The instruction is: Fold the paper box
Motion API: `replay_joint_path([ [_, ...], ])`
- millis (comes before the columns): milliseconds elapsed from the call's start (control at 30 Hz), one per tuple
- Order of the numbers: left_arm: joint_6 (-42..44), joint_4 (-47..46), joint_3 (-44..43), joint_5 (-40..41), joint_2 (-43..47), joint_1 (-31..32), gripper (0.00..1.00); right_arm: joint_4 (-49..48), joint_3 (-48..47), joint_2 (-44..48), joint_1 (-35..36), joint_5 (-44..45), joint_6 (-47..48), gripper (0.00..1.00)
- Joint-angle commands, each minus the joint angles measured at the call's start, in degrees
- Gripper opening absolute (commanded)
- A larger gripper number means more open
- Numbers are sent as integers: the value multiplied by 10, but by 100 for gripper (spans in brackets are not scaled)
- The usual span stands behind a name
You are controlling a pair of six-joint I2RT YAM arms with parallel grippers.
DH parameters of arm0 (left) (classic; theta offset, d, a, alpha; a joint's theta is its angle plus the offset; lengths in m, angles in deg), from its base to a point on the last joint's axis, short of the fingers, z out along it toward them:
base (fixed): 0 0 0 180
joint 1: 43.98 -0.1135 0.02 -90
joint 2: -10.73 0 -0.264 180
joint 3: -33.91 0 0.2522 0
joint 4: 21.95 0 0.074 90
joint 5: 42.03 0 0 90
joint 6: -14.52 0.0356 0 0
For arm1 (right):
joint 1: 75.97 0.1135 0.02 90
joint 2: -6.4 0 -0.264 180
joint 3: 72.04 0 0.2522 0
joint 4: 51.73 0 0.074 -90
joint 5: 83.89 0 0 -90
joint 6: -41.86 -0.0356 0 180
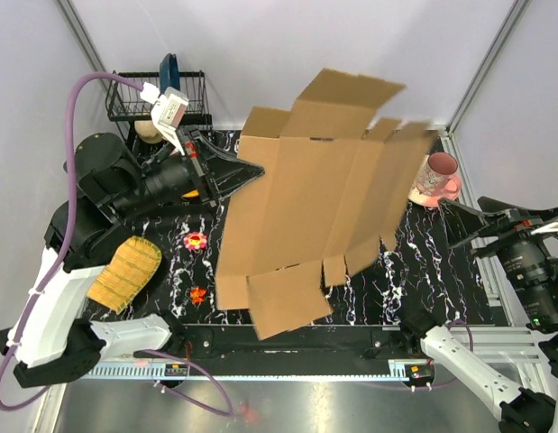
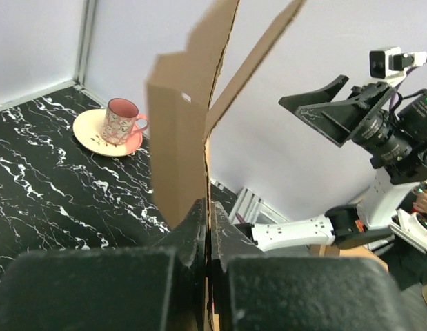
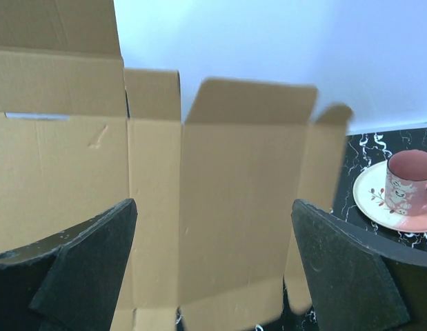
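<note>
The paper box (image 1: 315, 212) is an unfolded brown cardboard sheet with flaps and creases, held up off the black marble table. My left gripper (image 1: 251, 171) is shut on its left edge; the left wrist view shows the box (image 2: 182, 131) edge-on, pinched between the two fingers (image 2: 192, 227). My right gripper (image 1: 454, 221) stands wide open at the right, apart from the sheet and facing it. In the right wrist view the box (image 3: 220, 207) fills the space ahead of the spread fingers (image 3: 89, 262), with nothing between them.
A pink cup on a pink saucer (image 1: 436, 178) stands at the table's back right, close to the right gripper. A black wire basket (image 1: 157, 99) sits at the back left. A yellow woven pad (image 1: 125, 272) and small flower decorations (image 1: 196, 241) lie on the left.
</note>
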Motion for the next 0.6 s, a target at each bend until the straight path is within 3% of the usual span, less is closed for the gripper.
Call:
replay_joint_path([
  [0, -31, -47, 32, -196, 7, -84, 1, 11, -15, 15, 0, 7, 15, 100],
  [167, -36, 2, 76, -242, -92, -188, 4, 10, 15, 28, 0, 0, -2, 100],
  [333, -5, 10, 31, -241, -270, -248, 14, 0, 79, 48, 0, -7, -12, 100],
  [367, -2, 4, 1, -246, -298, -250, 31, 0, 88, 54, 0, -3, -12, 100],
  [433, 1, 0, -34, -238, -380, -258, 41, 0, 112, 59, 0, -2, -14, 100],
  [467, 0, -2, -71, -232, -406, -260, 56, 0, 118, 61, 0, -2, -17, 100],
  [567, -19, -4, -140, -183, -479, -273, 69, -2, 146, 61, -1, -8, -22, 100],
])
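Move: Hanging unfolded from the left hand's shut fingers, the paper box has its middle about 12 cm right of that hand, 6 cm ahead and 12 cm below. On the table, some 50 cm down, the pink flower lies 10 cm ahead and 21 cm left, the yellow bowl 27 cm ahead and 22 cm left, and the mug 27 cm ahead and 41 cm right. From the empty right hand, the box's middle is about 8 cm ahead, 16 cm left and 7 cm below. Letting go of the paper box's edge, the left hand swings fast forward and down, about 26 cm each way, its fingers spreading well apart and tipping down while the wrist turns some 40 degrees. It ends beyond the box's far side, still above the table. The right hand, wide open and touching nothing, sinks about 7 cm. ##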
